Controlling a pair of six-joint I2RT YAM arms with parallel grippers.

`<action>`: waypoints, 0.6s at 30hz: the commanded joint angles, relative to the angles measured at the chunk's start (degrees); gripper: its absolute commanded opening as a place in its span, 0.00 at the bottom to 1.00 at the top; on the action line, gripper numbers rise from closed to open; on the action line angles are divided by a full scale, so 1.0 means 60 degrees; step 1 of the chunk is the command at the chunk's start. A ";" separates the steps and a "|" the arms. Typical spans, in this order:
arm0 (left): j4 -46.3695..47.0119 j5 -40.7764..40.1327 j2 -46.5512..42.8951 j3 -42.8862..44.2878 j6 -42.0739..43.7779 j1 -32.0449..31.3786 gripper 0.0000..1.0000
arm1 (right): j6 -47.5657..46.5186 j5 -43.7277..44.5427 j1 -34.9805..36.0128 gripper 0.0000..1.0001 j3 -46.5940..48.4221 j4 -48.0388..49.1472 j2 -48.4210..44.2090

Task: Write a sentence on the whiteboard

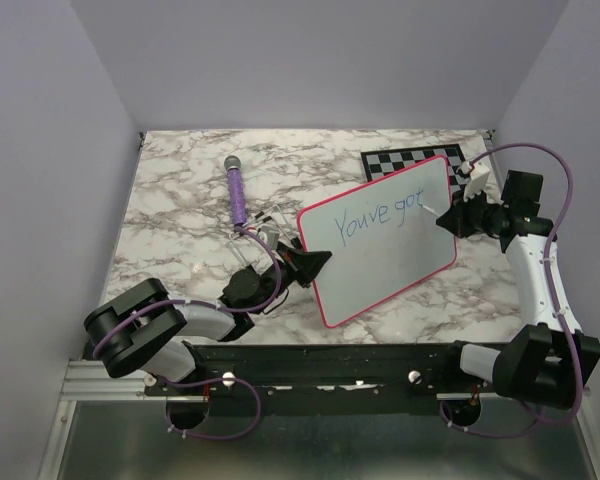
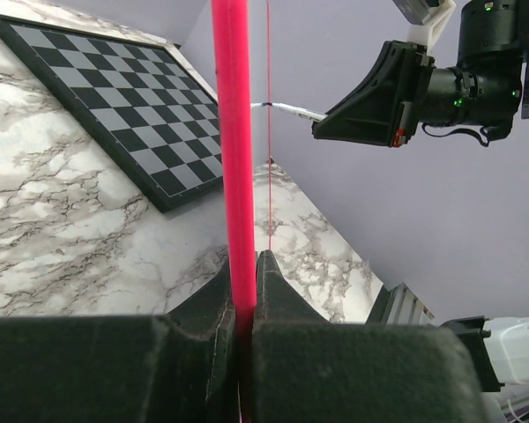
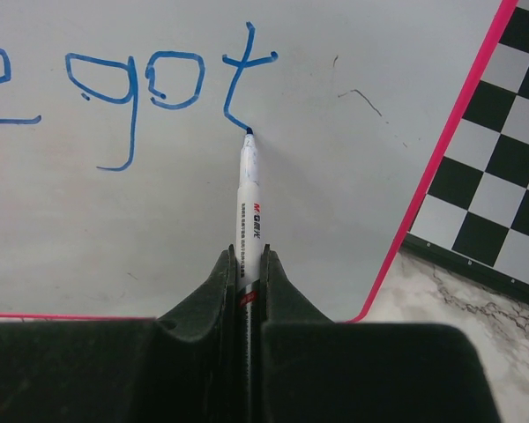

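The whiteboard [image 1: 380,260] is held tilted above the marble table, its pink rim [image 2: 234,159] pinched edge-on in my left gripper [image 1: 315,264], which is shut on it. Blue handwriting, the sentence [image 1: 380,215], reads "You've got" on its face; the right wrist view shows "e got" [image 3: 150,84]. My right gripper [image 1: 458,216] is shut on a white marker [image 3: 249,198]. The marker's blue tip [image 3: 249,132] touches the board at the foot of the "t". In the left wrist view the right gripper [image 2: 322,130] shows at upper right with the marker [image 2: 291,109] pointing at the board.
A grey-and-black checkered chessboard [image 1: 412,160] lies flat at the back right, partly behind the whiteboard. A purple wand-like object with a grey head [image 1: 237,190] lies at the back left. Grey walls enclose the table on three sides.
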 commanded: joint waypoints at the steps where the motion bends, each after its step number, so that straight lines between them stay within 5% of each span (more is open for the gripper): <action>1: -0.0158 0.0649 0.0147 -0.0123 0.0662 -0.0089 0.00 | 0.0051 0.0630 -0.0064 0.01 -0.0028 -0.0131 -0.0043; 18: -0.0129 0.0532 0.0323 -0.0093 0.0545 -0.0089 0.00 | 0.0476 0.0353 -0.0064 0.00 0.1511 -0.0203 -0.0730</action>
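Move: The foot of the "t" in "got", on the leaning whiteboard, is where the marker tip still rests: about 6 cm ahead of the right hand, 5 cm to its left and 5 cm below. The "o" stands some 3 cm left of that foot, and the "g" 5 cm left of it and 2 cm nearer. The board's top right corner is roughly 15 cm straight ahead and 3 cm above the right hand. From the left hand, the foot lies about 14 cm ahead, 25 cm right, near level. The foot of the "t" is drawn on first: the right hand, still pinching the marker, slides the tip across the board nearly 1 cm to the right. It then lifts the tip off, rising about 5 cm and easing 1.5 cm forward as the fingers tip up a few degrees. The left hand stays put, keeping its pinch on the board's left edge. ##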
